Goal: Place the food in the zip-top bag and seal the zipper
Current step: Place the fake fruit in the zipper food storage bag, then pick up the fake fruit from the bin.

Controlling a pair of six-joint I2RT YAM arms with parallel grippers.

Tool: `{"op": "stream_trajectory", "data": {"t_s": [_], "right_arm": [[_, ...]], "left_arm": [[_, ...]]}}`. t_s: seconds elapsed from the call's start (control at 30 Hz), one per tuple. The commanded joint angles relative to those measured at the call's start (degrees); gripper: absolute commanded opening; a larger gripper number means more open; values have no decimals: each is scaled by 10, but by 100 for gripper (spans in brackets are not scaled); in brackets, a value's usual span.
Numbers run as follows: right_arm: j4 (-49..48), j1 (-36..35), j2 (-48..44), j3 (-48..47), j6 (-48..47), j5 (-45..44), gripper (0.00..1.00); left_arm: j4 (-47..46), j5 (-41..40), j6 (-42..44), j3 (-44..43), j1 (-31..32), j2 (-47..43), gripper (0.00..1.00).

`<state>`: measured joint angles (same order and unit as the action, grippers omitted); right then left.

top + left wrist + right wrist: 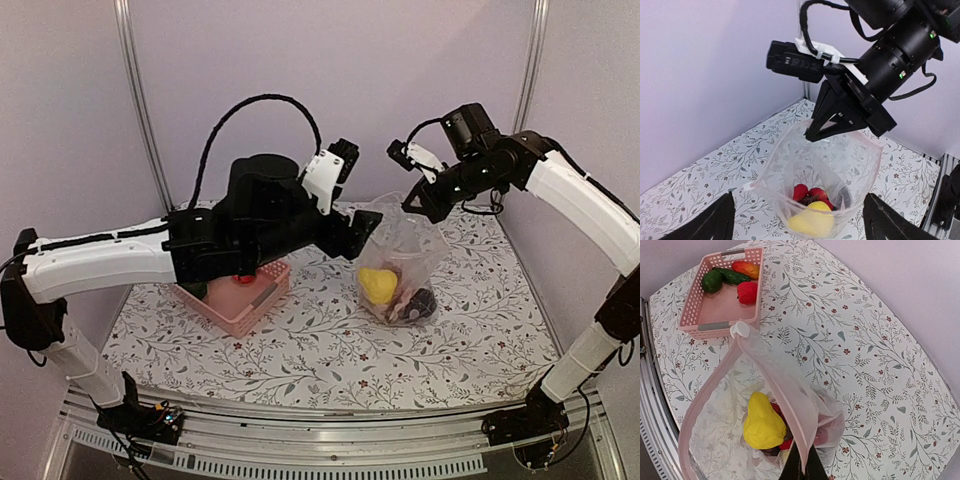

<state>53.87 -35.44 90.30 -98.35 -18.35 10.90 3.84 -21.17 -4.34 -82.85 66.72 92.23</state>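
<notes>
The clear zip-top bag (402,262) hangs upright with its mouth held wide. My right gripper (802,469) is shut on its mouth edge, pinching the pinkish zipper (782,385) strip. In the bag lie a yellow piece (761,424) and red pieces (809,192) of the food. My left gripper (799,200) stands open just above and on the near side of the bag mouth, with nothing between its fingers (715,220). In the top view the left gripper (358,233) is close to the bag's left side. More food, green (712,281), orange-red (746,268) and red (747,292), lies in the basket.
The pink latticed basket (238,300) stands on the flowered table left of the bag, partly under my left arm (250,220). Purple walls close the back and both sides. A metal rail (330,445) runs along the near edge.
</notes>
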Motion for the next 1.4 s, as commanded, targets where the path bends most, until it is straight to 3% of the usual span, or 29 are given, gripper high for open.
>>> {"op": "stream_trajectory", "data": {"t_s": [0.0, 0.07, 0.3, 0.7, 1.03, 1.37], "right_arm": [[-21, 94, 16, -64, 15, -69, 0], [-38, 128, 21, -80, 27, -80, 0], [-22, 71, 21, -18, 12, -32, 0], [-9, 67, 15, -2, 6, 36, 0], [-11, 61, -2, 20, 2, 48, 0], [-17, 61, -21, 43, 0, 52, 0]], "left_arm": [[-8, -63, 1, 75, -4, -78, 88], [6, -79, -15, 107, -18, -101, 88], [63, -86, -111, 214, -83, -171, 88], [142, -48, -191, 307, -234, -237, 88], [157, 55, -200, 309, -382, -174, 84], [131, 147, -195, 238, -431, -39, 87]]}}
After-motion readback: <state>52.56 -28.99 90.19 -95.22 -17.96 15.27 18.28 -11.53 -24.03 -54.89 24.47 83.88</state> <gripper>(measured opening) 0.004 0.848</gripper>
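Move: The left hand is open beside the mouth of the bag. The red fruit in the pink basket lies about 29 cm to its left, 12 cm ahead and 30 cm below; the cucumber is some 9 cm left of that fruit and level with it, and the avocado 11 cm left and 5 cm nearer the robot. From the right hand, which pinches the bag's rim, the red fruit is about 38 cm left and 5 cm ahead, 26 cm below. The left hand leaves the bag with its fingers staying wide open, first rising a couple of centimetres, then swinging about 31 cm left with a sink of some 21 cm and 12 cm forward towards the red fruit in the basket, turning around 40 degrees counter-clockwise while its fingers tip down. The right hand keeps its shut pinch on the bag's rim, whips about 11 cm forward and to the right, rising slightly, then eases most of the way back and ends only 3 or 4 cm farther out and to the right. ##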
